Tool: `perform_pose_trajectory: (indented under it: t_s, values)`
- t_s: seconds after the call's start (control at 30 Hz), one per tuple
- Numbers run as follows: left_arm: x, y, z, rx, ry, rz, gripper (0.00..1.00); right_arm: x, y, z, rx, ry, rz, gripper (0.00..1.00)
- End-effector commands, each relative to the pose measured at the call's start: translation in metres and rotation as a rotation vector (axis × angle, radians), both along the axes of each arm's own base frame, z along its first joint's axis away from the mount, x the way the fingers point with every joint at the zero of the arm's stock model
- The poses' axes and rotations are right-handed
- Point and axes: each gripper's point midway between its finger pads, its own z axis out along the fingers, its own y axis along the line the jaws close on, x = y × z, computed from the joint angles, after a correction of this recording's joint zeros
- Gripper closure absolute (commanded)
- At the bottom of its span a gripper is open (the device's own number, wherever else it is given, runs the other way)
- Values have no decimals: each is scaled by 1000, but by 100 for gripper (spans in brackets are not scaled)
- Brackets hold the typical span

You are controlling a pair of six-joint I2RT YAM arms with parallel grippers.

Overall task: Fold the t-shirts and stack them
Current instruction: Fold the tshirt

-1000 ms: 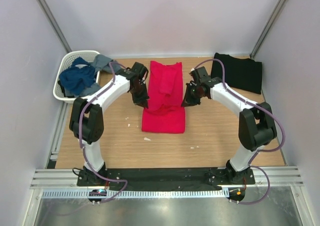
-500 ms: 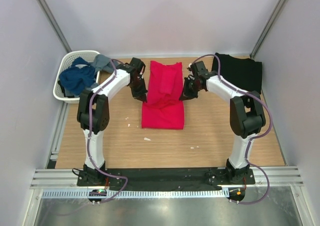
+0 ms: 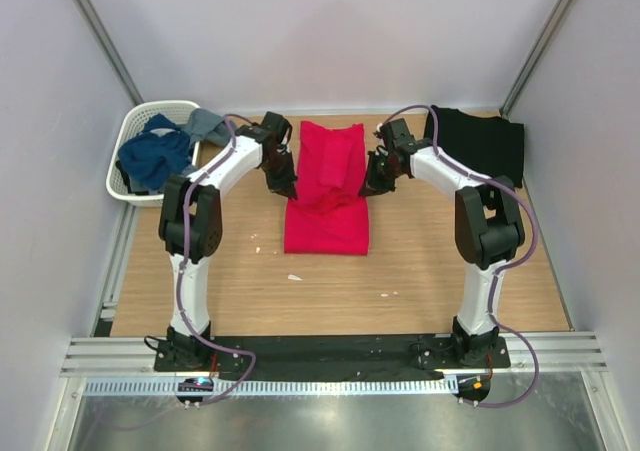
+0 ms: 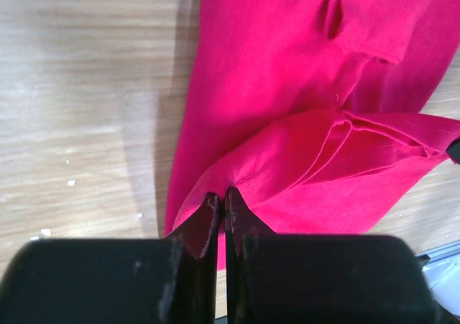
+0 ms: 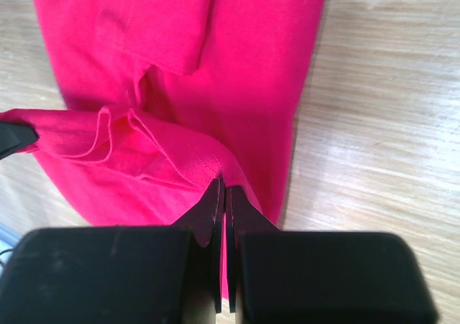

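The red t-shirt (image 3: 325, 206) lies lengthwise in the middle of the table, folded into a narrow strip. A fold of it is raised across its middle. My left gripper (image 3: 287, 187) is shut on the left end of that raised fold (image 4: 287, 144), with cloth pinched between the tips of my left gripper (image 4: 221, 195). My right gripper (image 3: 371, 185) is shut on the right end, and a hem edge is caught at the tips of my right gripper (image 5: 221, 184). The red t-shirt (image 5: 215, 58) stretches away beneath. The black t-shirt (image 3: 480, 143) lies folded at the back right.
A white lattice basket (image 3: 160, 105) at the back left holds blue and grey clothes (image 3: 155, 156). Small white crumbs (image 3: 294, 277) dot the wooden table in front of the red shirt. Grey walls enclose the table on three sides.
Both grippers have moved toward the far side with the shirt's edges in them. The shirt's near edge has drawn back with them, and the raised fold sits farther up.
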Motion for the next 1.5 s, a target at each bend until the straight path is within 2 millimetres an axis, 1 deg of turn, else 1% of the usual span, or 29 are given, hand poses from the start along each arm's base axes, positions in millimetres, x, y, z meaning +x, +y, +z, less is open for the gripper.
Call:
perform_pose_trajectory:
  t_s: [0.0,0.07,0.1,0.13,0.2,0.3,0.33,0.37,0.43,0.6,0.67,0.7,0.8,0.9,0.93,0.97,1.03,1.1,1.13,1.17,1.2,1.23,1.27,1.3,1.33,1.37,1.4,1.43,1.47]
  values:
    - [20,-5,6,-41,-61,-23,100,23,-4,9,-24,-73,-19,99]
    - [25,-3,-1,-41,-56,-5,100,28,-7,7,-24,-61,-57,99]
    - [24,-4,-4,-45,-38,-1,100,29,-7,1,-20,-44,-66,99]
    - [25,-3,-13,-48,-15,2,100,30,-6,-1,-17,-38,-77,99]
    - [30,-3,-13,-53,-16,13,100,34,-3,1,-4,-39,-78,99]
    - [32,-3,-3,-58,-41,12,100,33,-4,7,1,-54,-73,99]
    - [31,-4,1,-59,-49,9,100,34,-4,16,1,-77,-72,99]
    - [32,-2,9,-62,-67,9,100,32,-6,17,-4,-84,-66,99]
    - [28,-1,13,-60,-72,0,100,30,-7,29,-2,-109,-62,99]
    - [21,-5,38,-111,-102,-16,100,25,-5,47,28,-135,-54,99]
    - [19,-5,44,-115,-111,-15,100,23,-4,53,41,-142,-52,99]
    - [19,-5,50,-119,-126,-17,100,22,-4,55,43,-142,-55,99]
    - [21,-6,54,-131,-142,-12,100,23,-7,56,31,-153,-60,99]
    - [25,-10,52,-142,-145,-13,100,26,-8,55,19,-159,-60,99]
    - [27,-10,45,-140,-131,-12,100,28,-7,53,16,-159,-59,99]
    - [30,-13,45,-148,-134,-17,100,30,-7,52,14,-159,-58,99]
    - [33,-16,32,-146,-112,-17,100,32,-6,40,7,-136,-54,99]
    - [40,-15,29,-132,-121,-15,100,33,-6,32,-1,-123,-46,99]
    - [42,-14,26,-120,-123,-13,100,36,-5,25,-9,-114,-45,94]
    - [44,-11,18,-101,-108,-8,99,39,-7,21,-21,-117,-44,86]
    - [51,-9,21,-79,-134,-9,91,42,-10,18,-33,-115,-51,70]
    - [55,-8,21,-66,-137,-10,79,46,-11,20,-36,-125,-56,61]
    - [54,-4,13,-41,-111,-10,63,52,-18,23,-37,-132,-82,43]
    - [69,-3,29,-27,-165,-18,41,56,-23,27,-36,-142,-97,37]
    - [75,1,35,-9,-175,-14,36,65,-25,40,-26,-171,-108,9]
    - [72,7,37,26,-148,-11,32,69,-27,52,-17,-198,-113,1]
    - [83,8,63,26,-209,-8,26,72,-31,62,-20,-226,-101,0]
    - [80,16,70,65,-216,-7,16,77,-29,89,-9,-289,-88,0]
    - [79,18,79,72,-234,-8,13,76,-28,99,-1,-310,-72,0]
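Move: Each hand already pinches one end of the red t-shirt's folded-over hem; its landing place lies about 2 cm ahead of both hands and 3 cm below them. From the left hand, the middle of the shirt's far end is about 19 cm ahead and 9 cm right, and that of its near fold about 13 cm back and 7 cm right. The black shirt lies some 12 cm ahead and 22 cm right of the right hand, also about 3 cm below. Both hands, still shut on the hem, carry it forward about 2 cm and down 2 to 3 cm onto the shirt, then raise it together by roughly 6 cm and bring it down again a little farther out. Low over the shirt they open wide and let go of both ends, then carry on forward towards its far end while starting to rise, the left hand ending about 8 cm ahead of its start and the right about 5 cm ahead and 2 to 3 cm to its right. ##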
